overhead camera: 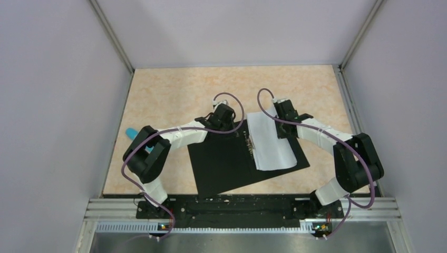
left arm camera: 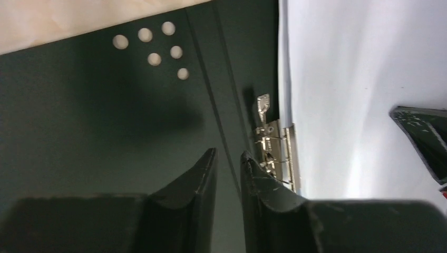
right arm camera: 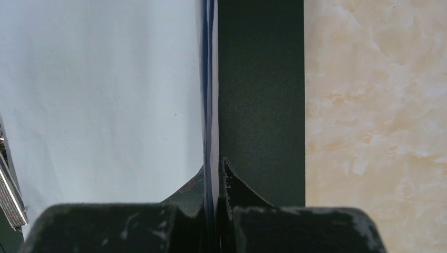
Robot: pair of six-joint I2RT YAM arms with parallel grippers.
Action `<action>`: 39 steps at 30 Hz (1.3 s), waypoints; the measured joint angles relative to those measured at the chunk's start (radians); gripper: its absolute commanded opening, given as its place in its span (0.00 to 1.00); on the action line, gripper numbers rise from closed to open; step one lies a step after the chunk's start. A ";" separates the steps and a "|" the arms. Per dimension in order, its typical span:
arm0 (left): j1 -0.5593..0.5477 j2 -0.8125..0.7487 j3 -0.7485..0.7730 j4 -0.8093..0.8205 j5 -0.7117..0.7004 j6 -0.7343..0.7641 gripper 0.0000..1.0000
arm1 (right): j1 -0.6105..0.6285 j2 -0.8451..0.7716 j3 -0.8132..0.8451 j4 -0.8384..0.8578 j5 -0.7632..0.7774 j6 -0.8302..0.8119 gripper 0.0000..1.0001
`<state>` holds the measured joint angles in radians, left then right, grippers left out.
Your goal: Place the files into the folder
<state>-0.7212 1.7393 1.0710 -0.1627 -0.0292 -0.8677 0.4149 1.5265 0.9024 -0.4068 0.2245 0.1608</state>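
The folder lies open on the table, black inside up, with its metal spine clip in the middle. The files, white sheets, lie on its right half, bowed up a little. My right gripper is shut on the right edge of the files; in the right wrist view my gripper pinches the sheet edges above the black folder cover. My left gripper is low over the folder's spine; in its wrist view the gripper is empty, with a narrow gap, just left of the clip.
A light blue object lies at the table's left edge beside the left arm. Grey walls close in on the left, right and back. A metal rail runs along the near edge. Beige tabletop shows right of the folder.
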 measured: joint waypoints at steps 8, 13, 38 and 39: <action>0.002 0.127 0.096 -0.102 0.006 0.056 0.06 | -0.001 0.005 -0.013 0.016 -0.045 0.037 0.00; 0.013 0.234 0.239 -0.149 0.044 0.094 0.01 | 0.000 -0.013 -0.032 0.020 -0.078 0.069 0.00; 0.177 0.377 0.483 -0.326 0.243 0.290 0.00 | 0.158 -0.034 -0.041 0.035 -0.055 0.209 0.00; 0.178 0.355 0.458 -0.331 0.241 0.292 0.00 | 0.159 -0.045 -0.047 0.045 -0.051 0.192 0.00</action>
<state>-0.5434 2.0945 1.5288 -0.4938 0.2119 -0.5755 0.5735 1.4818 0.8551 -0.3614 0.1730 0.3531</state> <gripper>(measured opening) 0.010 0.004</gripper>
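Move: Under the half-open left fingers, some 4 cm down, lies the open folder; its middle is about 6 cm to the right and 4 cm back. The metal clip stands about 6 cm right and 2 cm back, the stacked files' middle roughly 17 cm right and 2 cm ahead. From the right hand, already pinching the files' right edge, the folder's middle is about 19 cm left and 6 cm back, the files' middle 8 cm left and straight level. Sinking nearly 4 cm onto the folder just left of the clip, the left hand shuts its empty fingers, then presses and slides forward about 8 cm towards the folder's far edge, easing back and slightly left at the end. Keeping its pinch on the files' edge, the right hand drags leftward some 7 cm and about 3 cm back, its left side tilting up 10 degrees or so. ##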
